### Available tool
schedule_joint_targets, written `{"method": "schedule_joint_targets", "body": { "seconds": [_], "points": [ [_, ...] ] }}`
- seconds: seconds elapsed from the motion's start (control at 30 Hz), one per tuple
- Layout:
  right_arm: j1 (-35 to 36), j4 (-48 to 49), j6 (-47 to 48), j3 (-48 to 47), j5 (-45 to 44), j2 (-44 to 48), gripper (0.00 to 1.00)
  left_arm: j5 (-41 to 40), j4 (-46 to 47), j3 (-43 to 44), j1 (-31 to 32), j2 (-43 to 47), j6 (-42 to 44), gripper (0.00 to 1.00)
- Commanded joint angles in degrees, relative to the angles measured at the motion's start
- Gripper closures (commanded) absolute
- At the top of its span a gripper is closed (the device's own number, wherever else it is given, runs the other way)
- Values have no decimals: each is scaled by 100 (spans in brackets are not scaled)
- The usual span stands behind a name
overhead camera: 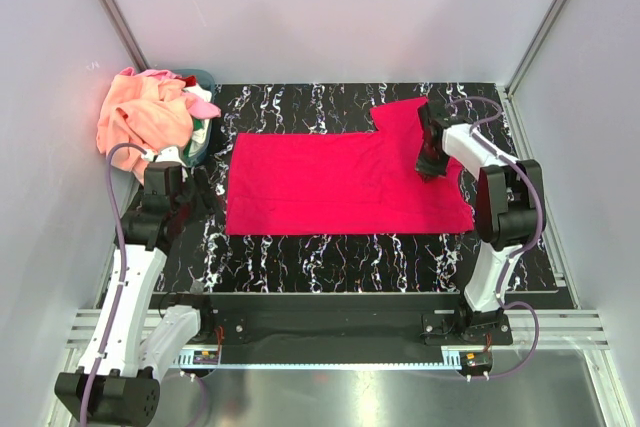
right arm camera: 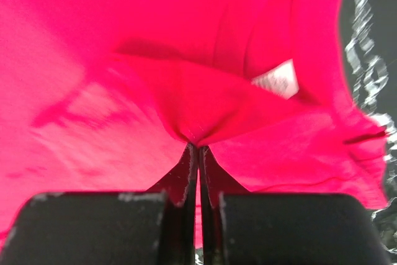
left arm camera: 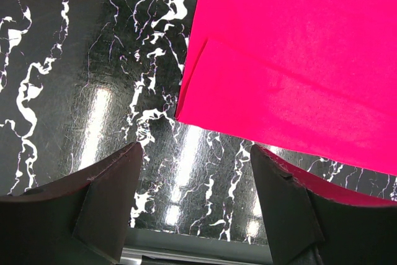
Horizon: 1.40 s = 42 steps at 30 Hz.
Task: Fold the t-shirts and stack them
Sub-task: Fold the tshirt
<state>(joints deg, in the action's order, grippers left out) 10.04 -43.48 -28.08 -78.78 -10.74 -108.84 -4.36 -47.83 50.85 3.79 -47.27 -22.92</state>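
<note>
A crimson-red t-shirt point(overhead camera: 330, 183) lies spread flat on the black marbled table point(overhead camera: 330, 252), one sleeve reaching up at the back right. My right gripper point(overhead camera: 430, 169) is down on its right part, shut on a pinched fold of the red t-shirt point(right arm camera: 186, 91); a white label point(right arm camera: 277, 80) shows beside the fold. My left gripper point(overhead camera: 170, 179) hovers off the shirt's left edge, open, with only bare table between its fingers point(left arm camera: 111, 197). The shirt's folded lower-left corner point(left arm camera: 279, 79) lies just ahead of it. More t-shirts, peach-orange point(overhead camera: 140, 112) and pink point(overhead camera: 203, 108), are heaped at the back left.
A small teal basket point(overhead camera: 200, 137) stands under the heap at the table's back left corner. White walls with metal posts close in the table on three sides. The table's near edge meets a metal rail point(overhead camera: 330, 332) by the arm bases.
</note>
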Motion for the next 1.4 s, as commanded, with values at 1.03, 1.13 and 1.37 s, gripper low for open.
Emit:
{"method": "schedule_joint_targets", "body": {
  "seconds": [1.03,1.13,1.37],
  "points": [
    [-1663,595,83,-7185,2463,-4681,18,-74,266,-49,16,86,-2,24],
    [-1725,1034,-92,-7344,2551,-4980,18,-65,266,-58,16,68,-2,24],
    [-1664,1342,-620,-7635,3104,-5665,21,-179,257,-49,16,156,-20,25]
  ]
}}
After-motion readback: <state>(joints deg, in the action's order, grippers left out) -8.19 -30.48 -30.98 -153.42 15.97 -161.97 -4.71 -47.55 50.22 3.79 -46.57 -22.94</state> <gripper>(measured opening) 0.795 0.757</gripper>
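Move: The right hand pinches cloth by the shirt's neck, roughly 3 cm over the table. The far sleeve corner lies some 28 cm ahead and 1 cm right; the sleeve notch about 17 cm ahead and 16 cm left. The neck label is about 3 cm ahead and 4 cm right, the near shoulder corner about 20 cm back and 9 cm right. From the left hand, the far sleeve corner is some 43 cm ahead, 62 cm right and 16 cm lower. Forward in one quick sweep of about 30 cm, the right hand first carries the pinched neck cloth a few centimetres out and up, opens wide to let it go, then goes on over the shirt towards the far sleeve corner, drifting right. It arches some 7 cm up before sinking back to its starting height, the wrist tilting about 35 degrees so the open fingers point farther forward and lean left. ##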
